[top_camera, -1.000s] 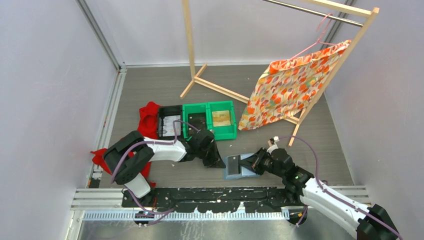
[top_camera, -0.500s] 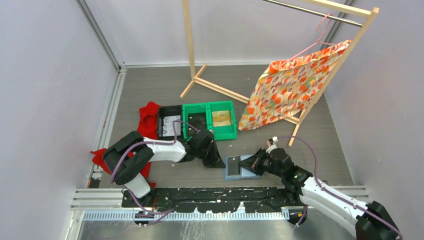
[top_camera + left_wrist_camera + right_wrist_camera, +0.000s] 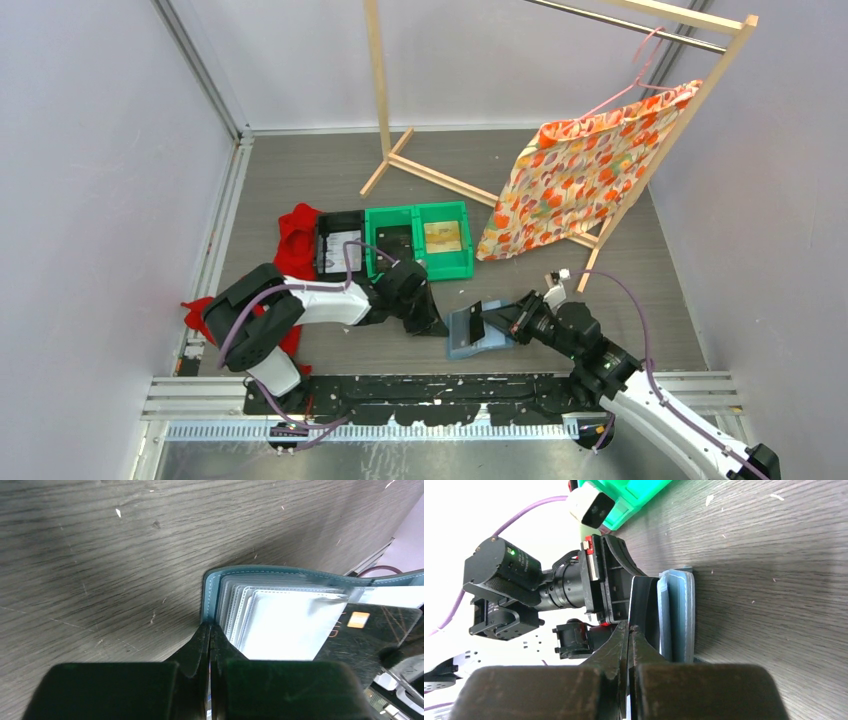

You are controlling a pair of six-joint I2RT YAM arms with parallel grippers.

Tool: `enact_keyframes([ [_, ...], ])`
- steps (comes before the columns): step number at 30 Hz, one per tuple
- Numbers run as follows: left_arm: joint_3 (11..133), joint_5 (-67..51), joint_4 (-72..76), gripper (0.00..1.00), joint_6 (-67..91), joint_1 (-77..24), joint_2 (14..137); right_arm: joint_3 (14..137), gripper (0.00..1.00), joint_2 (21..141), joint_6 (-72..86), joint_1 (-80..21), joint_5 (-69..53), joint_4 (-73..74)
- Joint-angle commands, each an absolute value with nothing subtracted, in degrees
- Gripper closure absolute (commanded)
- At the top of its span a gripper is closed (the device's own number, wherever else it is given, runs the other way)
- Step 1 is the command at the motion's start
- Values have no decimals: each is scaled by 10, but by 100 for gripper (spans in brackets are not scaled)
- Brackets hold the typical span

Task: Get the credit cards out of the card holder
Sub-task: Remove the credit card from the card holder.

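Note:
The slate-blue card holder [image 3: 464, 345] lies open on the floor between the arms. My left gripper [image 3: 440, 327] is shut on its left cover edge; in the left wrist view [image 3: 210, 630] the pale pockets [image 3: 280, 625] fan out beside the jaws. My right gripper [image 3: 498, 322] is shut on a dark grey credit card [image 3: 476, 322] that is tilted up, partly out of the holder. The card shows an orange chip [image 3: 358, 620]. In the right wrist view, that gripper [image 3: 630, 630] pinches the card [image 3: 643, 600] beside the holder [image 3: 677, 615]. A whitish card shows in the black bin.
Two green bins [image 3: 418, 240] and a black bin [image 3: 338, 248] stand just behind the left arm, with red cloth [image 3: 297, 232] beside them. A wooden rack [image 3: 440, 175] with a patterned orange cloth [image 3: 580, 170] stands at the back right. A metal rail [image 3: 400, 395] runs along the near edge.
My right gripper has lifted, pulling the dark card partly out of the holder and tilting it up. The left gripper has stayed on the holder's edge.

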State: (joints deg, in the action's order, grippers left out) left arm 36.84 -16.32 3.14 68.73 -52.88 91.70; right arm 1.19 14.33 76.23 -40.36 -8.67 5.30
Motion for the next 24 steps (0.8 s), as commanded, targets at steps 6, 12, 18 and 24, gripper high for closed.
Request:
enact_keyframes([
  [6,347,-82,-111,100,650,-528,897,38,99,155,733,-404,-72,223],
  [12,359,-74,-138,99,636,-528,874,63,99,205,711,-405,-79,224],
  [18,367,-72,-156,99,627,-528,854,62,99,235,709,-404,-83,199],
  [24,381,-69,-202,99,615,-529,792,84,99,222,700,-405,-84,222],
])
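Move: Just right of the left hand's shut tips, which are at its left edge, lies the open card holder, its middle about 7 cm to that hand's right and level with it. For the right hand, the holder's middle is roughly 6 cm below and 1 cm left; the black card in its fingers hangs some 2 cm left and 3 cm below. The green box stands around 18 cm ahead of the left hand and 5 cm left. Lowering the still-pinched black card towards the table, the right hand sinks about 4.5 cm, easing slightly right and back, and tips its fingers more steeply down while keeping its grip. The left hand, fingers shut, comes away from the holder's left edge and slides about 5 cm left just above the table, tilting steeper. ##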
